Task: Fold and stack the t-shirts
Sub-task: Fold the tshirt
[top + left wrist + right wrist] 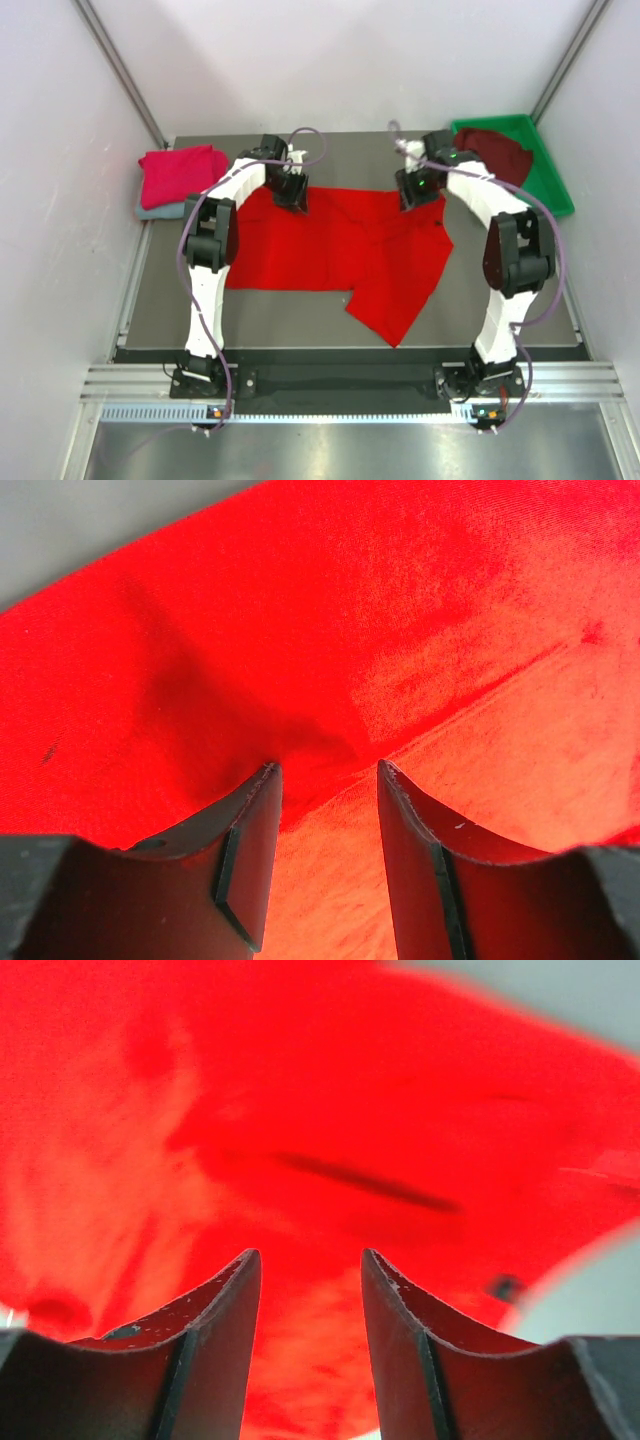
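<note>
A bright red t-shirt (pixel 340 250) lies spread across the middle of the dark table (pixel 290 318), one corner hanging toward the front. My left gripper (pixel 292 200) hovers over its far left edge. In the left wrist view the jaws (pixel 328 768) stand apart, with red cloth (pixel 350 630) and a fold line beneath them. My right gripper (pixel 415 197) is over the shirt's far right edge. Its jaws (pixel 310 1253) are open too, above blurred red cloth (pixel 330 1110). Nothing is pinched in either one.
A folded crimson-pink t-shirt (pixel 182 172) rests on a grey-blue one (pixel 158 211) at the far left. A dark maroon t-shirt (pixel 495 152) lies crumpled in the green tray (pixel 548 180) at the far right. White walls close in on both sides.
</note>
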{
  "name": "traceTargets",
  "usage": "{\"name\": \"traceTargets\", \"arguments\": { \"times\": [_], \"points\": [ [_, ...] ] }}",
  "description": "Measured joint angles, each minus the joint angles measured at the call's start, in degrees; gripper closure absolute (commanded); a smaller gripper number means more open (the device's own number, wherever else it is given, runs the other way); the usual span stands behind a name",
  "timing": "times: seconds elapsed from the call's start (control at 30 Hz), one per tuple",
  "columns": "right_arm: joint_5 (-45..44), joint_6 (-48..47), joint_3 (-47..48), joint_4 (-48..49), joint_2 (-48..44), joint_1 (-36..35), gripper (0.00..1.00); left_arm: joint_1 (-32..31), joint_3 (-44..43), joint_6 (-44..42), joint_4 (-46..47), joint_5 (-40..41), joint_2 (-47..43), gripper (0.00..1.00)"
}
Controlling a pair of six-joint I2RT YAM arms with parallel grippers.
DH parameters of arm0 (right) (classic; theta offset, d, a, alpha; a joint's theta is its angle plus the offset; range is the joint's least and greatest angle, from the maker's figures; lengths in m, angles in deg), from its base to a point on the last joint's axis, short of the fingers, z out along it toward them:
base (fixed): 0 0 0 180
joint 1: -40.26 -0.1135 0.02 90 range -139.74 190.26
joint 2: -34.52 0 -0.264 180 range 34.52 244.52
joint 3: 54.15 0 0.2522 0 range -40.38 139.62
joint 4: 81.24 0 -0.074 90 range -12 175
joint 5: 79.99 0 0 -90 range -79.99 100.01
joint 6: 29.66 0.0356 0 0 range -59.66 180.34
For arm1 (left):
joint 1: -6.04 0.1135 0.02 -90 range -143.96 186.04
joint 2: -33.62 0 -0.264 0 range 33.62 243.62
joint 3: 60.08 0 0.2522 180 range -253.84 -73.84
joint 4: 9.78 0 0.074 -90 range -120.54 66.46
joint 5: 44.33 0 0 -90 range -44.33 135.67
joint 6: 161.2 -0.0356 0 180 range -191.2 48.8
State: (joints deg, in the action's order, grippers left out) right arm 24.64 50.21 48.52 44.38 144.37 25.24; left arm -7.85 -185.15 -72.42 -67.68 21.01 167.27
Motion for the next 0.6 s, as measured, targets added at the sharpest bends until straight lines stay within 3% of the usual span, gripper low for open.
{"name": "traceTargets", "arguments": {
  "times": [0.27, 0.6],
  "points": [
    [0.9, 4.5, 9.0, 3.6, 7.3, 12.0, 0.58, 0.4, 1.0, -0.6, 0.8, -0.5, -0.3, 0.51],
    [4.6, 6.4, 10.6, 4.4, 14.2, 13.6, 0.59, 0.4, 0.8, -2.2, 0.4, -0.1, -0.3, 0.51]
  ]
}}
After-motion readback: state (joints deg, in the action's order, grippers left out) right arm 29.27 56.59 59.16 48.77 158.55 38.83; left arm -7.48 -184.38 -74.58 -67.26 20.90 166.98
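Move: The far right corner of the red t-shirt lies about 10 cm ahead of the right hand and 11 cm to its right, some 7 cm lower. The dark tag on the shirt is roughly 2 cm ahead and 9 cm to the right, and the dark red shirt in the green tray about 22 cm ahead and 25 cm right. From the idle left hand the same corner lies some 41 cm to the right, 4 cm farther out and 3 cm lower. Forward and to the right in equal parts, the right hand sweeps quickly some 11 cm over the red shirt towards its far right corner, turning about 15 degrees clockwise as it goes. Once nearly there it stops travelling and sinks about 5 cm almost straight down towards the cloth just inside that corner, fingers staying half open and not closing on anything. ##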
